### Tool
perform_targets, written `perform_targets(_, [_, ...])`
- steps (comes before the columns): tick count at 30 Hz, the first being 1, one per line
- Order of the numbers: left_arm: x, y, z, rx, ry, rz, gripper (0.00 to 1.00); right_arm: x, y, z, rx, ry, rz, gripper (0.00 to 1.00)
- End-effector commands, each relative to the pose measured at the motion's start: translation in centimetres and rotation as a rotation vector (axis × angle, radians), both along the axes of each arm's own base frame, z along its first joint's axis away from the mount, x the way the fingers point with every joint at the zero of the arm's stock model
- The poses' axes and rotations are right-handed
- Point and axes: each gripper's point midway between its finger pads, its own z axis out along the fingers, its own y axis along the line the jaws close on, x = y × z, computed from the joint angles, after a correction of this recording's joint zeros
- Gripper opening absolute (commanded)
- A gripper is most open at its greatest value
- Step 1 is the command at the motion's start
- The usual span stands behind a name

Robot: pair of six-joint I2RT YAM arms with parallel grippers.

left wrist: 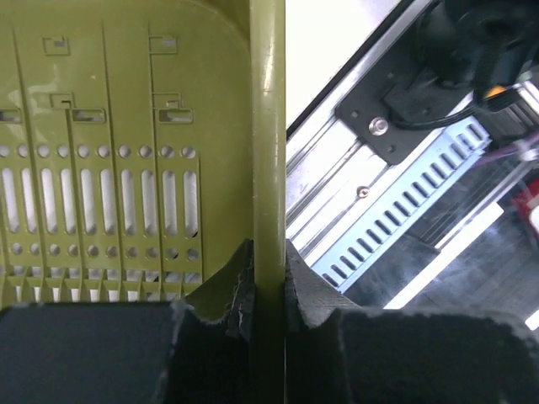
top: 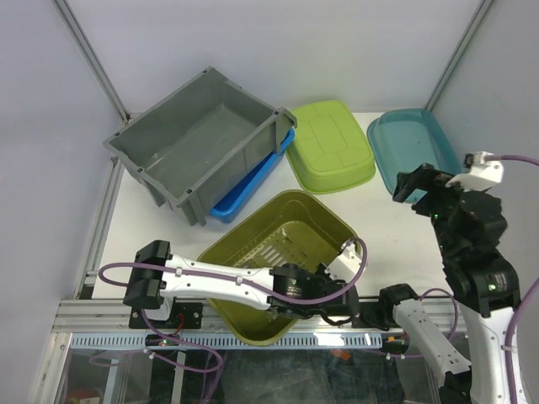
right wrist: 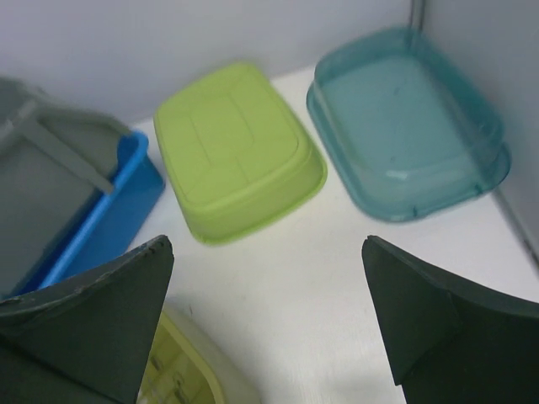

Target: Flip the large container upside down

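The large grey container (top: 198, 143) stands open side up at the back left, its right end resting on a blue tub (top: 248, 189). Its grey wall also shows in the right wrist view (right wrist: 34, 185). My left gripper (top: 339, 293) is shut on the near right rim (left wrist: 268, 126) of the olive-green slotted basket (top: 282, 252), one finger inside and one outside, far from the container. My right gripper (top: 417, 185) is open and empty, held above the table at the right; between its fingertips (right wrist: 265, 286) lies bare white table.
An upside-down lime-green tub (top: 330, 147) and a teal tub (top: 413, 151) sit at the back right. The olive basket's near edge hangs over the front metal rail (left wrist: 396, 219). Frame posts and walls enclose the table.
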Motion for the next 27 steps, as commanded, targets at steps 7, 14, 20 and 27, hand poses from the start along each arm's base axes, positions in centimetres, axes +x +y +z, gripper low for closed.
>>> perform_targets(7, [3.1,-6.2,18.5,-0.617,0.225,-0.129,0.0,-2.6,-5.3,13.4,-0.068,-0.365,-0.24,0.99])
perform_targets(14, [8.7,-4.6,28.0,-0.984,0.421,-0.229,0.0,-3.7,-6.5,14.6,-0.077,-0.406,-0.294,0.99])
perform_targets(20, [11.4,-3.3,32.3,-1.266,0.629,-0.289,0.0,-3.6,-6.4,14.4,-0.067,-0.398,-0.294,0.99])
perform_targets(27, [12.9,-1.1,30.8,-1.483,0.923,-0.347,0.0,-4.1,-6.7,14.0,-0.067,-0.392,-0.302,0.99])
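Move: The left fingers already pinch the large container's right rim; its middle is about 12 cm left, 7 ahead and 7 below. The open table it is swung over lies some 19 cm ahead, 10 right and 14 below; beyond are the light-green tub, 42 ahead and 4 right, and the teal tub, 41 ahead and 30 right. From the right hand that open table is 1 cm ahead, 8 left and 34 below. Keeping its pinch on the large container's rim, the left hand hoists it about 23 cm, first edging right, then sweeping some 16 cm forward over the open table. On the way the wrist rolls over strongly, left side down, through about 70 degrees, swinging the container under and to the right. The empty, open right hand rises about 13 cm and backs off to the right, tipping up some 20 degrees. ##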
